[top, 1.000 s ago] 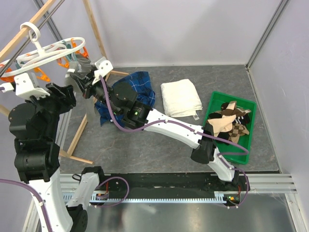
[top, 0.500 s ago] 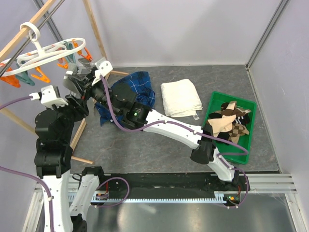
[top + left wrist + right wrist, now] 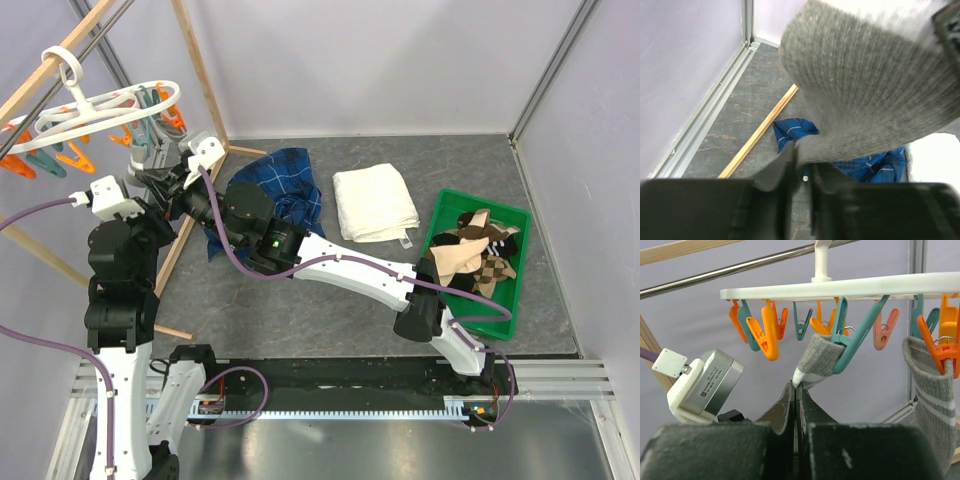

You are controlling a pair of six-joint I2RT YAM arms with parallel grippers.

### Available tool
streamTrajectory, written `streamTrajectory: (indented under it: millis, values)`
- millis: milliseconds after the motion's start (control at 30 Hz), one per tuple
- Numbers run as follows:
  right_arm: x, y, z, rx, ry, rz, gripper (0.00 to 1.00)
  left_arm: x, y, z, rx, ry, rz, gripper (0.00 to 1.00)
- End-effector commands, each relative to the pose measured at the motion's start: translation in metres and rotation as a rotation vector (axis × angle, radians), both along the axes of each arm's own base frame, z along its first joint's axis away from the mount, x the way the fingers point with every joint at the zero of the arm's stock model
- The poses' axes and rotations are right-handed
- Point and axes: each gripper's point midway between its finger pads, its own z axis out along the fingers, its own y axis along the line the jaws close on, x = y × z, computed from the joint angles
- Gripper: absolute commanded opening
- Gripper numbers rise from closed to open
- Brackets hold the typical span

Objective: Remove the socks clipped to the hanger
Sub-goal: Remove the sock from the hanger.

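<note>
The white round hanger (image 3: 840,286) hangs by its hook from the rack at the upper left (image 3: 90,105), ringed with orange and teal pins. A teal pin holds a grey sock (image 3: 822,357). A white stripe of it is at the tips of my right gripper (image 3: 797,386), which is shut on it. An orange pin holds a second, white-striped grey sock (image 3: 932,390) at the right. My left gripper (image 3: 801,167) is closed on the lower edge of a grey ribbed sock (image 3: 875,85); I cannot tell which clipped one it is. Both grippers meet under the hanger (image 3: 160,165).
A green bin (image 3: 485,200) at the right holds several checkered, black and beige socks (image 3: 478,250). A blue plaid shirt (image 3: 290,185) and a folded white towel (image 3: 375,200) lie on the grey floor. Wooden rack poles (image 3: 200,70) stand beside the hanger.
My left arm has swung in under the hanger and its jaws have closed on the grey sock's edge. The hanger has shifted slightly. The right gripper stays shut.
</note>
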Motion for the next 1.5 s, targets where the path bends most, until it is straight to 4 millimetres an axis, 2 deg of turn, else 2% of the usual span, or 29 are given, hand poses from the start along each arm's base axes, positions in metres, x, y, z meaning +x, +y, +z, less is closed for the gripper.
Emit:
streamTrajectory:
  millis: [0,67,233,400,433,500,533,700,800,833,867,1000,1033,1067,1133,1167,1333,1467]
  values:
    - [-0.006,-0.003,0.013,0.03,-0.004,0.009,0.01,0.003,0.0,0.015,0.015,-0.058,-0.004,0.11]
    - [-0.004,-0.005,0.015,0.018,-0.003,-0.003,0.1,0.003,-0.004,0.016,0.004,-0.063,-0.021,0.02]
    - [0.002,-0.016,0.024,0.012,0.003,-0.05,0.21,0.003,-0.013,0.013,-0.005,-0.063,-0.073,0.02]
    - [0.004,-0.025,0.034,0.009,-0.012,-0.078,0.26,-0.001,-0.018,0.015,-0.011,-0.076,-0.102,0.02]
    - [0.005,-0.025,0.035,0.01,-0.013,-0.081,0.33,-0.002,-0.017,0.015,-0.018,-0.076,-0.09,0.02]
    - [0.005,-0.028,0.041,0.021,-0.013,-0.085,0.4,-0.004,-0.014,0.012,-0.025,-0.065,-0.071,0.02]
    - [0.006,-0.03,0.045,0.03,-0.017,-0.092,0.46,-0.004,-0.011,0.01,-0.033,-0.061,-0.051,0.02]
    - [0.019,-0.04,0.054,0.061,-0.016,-0.147,0.56,-0.007,-0.017,0.012,-0.057,-0.08,-0.076,0.02]
    - [0.022,-0.041,0.046,0.035,-0.015,-0.156,0.58,-0.008,-0.023,0.019,-0.057,-0.096,-0.11,0.02]
    - [0.021,-0.036,0.036,0.01,-0.012,-0.148,0.58,-0.009,-0.023,0.023,-0.057,-0.105,-0.112,0.02]
    - [0.019,-0.04,0.041,0.014,-0.018,-0.136,0.59,-0.01,-0.023,0.022,-0.059,-0.098,-0.11,0.02]
    - [0.016,-0.045,0.031,-0.033,0.0,-0.125,0.61,-0.014,-0.026,0.027,-0.074,-0.102,-0.124,0.02]
    - [0.018,-0.043,0.017,-0.065,0.012,-0.126,0.63,-0.016,-0.03,0.029,-0.077,-0.106,-0.144,0.02]
    - [0.016,-0.05,0.023,-0.056,0.015,-0.129,0.63,-0.016,-0.032,0.03,-0.08,-0.104,-0.156,0.02]
    - [0.017,-0.052,0.012,-0.073,0.034,-0.126,0.66,-0.017,-0.036,0.031,-0.085,-0.108,-0.18,0.02]
    - [0.014,-0.056,0.019,-0.061,0.034,-0.119,0.66,-0.018,-0.038,0.031,-0.086,-0.108,-0.187,0.02]
    - [-0.002,-0.045,0.008,-0.086,0.04,-0.012,0.68,-0.016,-0.04,0.029,-0.088,-0.101,-0.199,0.02]
    - [0.0,-0.038,-0.006,-0.126,0.05,-0.008,0.68,-0.015,-0.044,0.031,-0.082,-0.106,-0.229,0.02]
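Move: The left hand's nearly closed fingers have the grey striped sock's lower folds between them; its middle is about 4 cm ahead, 2 cm right and 5 cm up. The shut right fingers still pinch this sock, its middle roughly 1 cm ahead, level sideways and 4 cm below them. From the right hand, the teal clip is some 5 cm ahead, 1 cm right and 4 cm up; the second grey sock is 10 cm ahead, 7 cm right and 1 cm lower. Left hand pinches the sock and goes right some 4 cm; right hand lets go, rises, then sinks 7 cm. ##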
